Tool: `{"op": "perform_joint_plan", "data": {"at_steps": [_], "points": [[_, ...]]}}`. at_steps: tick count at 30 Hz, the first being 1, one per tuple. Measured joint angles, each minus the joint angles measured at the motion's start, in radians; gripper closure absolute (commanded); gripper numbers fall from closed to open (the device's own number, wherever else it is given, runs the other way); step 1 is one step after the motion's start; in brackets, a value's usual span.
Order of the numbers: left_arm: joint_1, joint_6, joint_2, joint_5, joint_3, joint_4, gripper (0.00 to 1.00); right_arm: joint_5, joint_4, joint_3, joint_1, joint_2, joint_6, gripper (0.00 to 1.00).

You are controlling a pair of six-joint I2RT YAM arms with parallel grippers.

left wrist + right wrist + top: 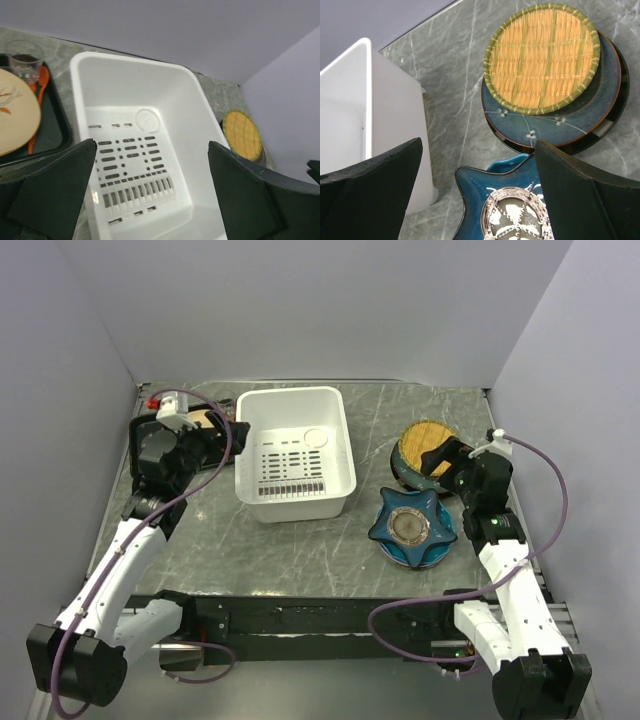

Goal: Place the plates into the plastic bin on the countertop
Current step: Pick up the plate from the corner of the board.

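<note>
The white plastic bin (296,508) stands empty on the countertop (300,555), left of middle. A blue star-shaped plate (385,530) with a round silver-patterned centre lies to its right. Behind it a yellow woven-look plate (418,443) rests on a large dark teal plate (560,125) atop a stack. My right gripper (441,460) is open and empty, above the gap between the star plate (480,200) and the stack (542,57). My left gripper (218,436) is open and empty at the bin's left side, looking into the bin (80,100).
A flat black tray (59,127) at the far left holds a tan plate (15,120), a clear cup (25,59) and an orange spoon (42,80). White walls close the back and sides. The bin's left wall is close to the left fingers (55,190).
</note>
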Motion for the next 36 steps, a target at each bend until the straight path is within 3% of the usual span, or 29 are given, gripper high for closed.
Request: {"op": "perform_joint_plan", "data": {"at_steps": [18,36], "points": [[-0.182,0.033,0.027,0.077,0.153,-0.142,0.01,-0.002,-0.082,0.0,-0.043,-0.008,0.01,0.0],[-0.528,0.03,0.209,0.052,0.251,-0.155,0.01,-0.037,-0.091,-0.006,-0.063,-0.017,0.01,0.0]]}}
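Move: The blue star plate, on the counter right of the plastic bin, lies about 40 cm right of the left hand, 15 cm back and 26 below. The bin's middle is some 12 cm to the left hand's right, level ahead and 24 below; the woven basket stack is about 42 cm right, 1 ahead and 25 below. From the right hand the star plate lies about 12 cm back, 5 left and 18 below. The open left hand sweeps 18 cm right, 8 back, over the bin towards the star plate, turning 30° clockwise. ##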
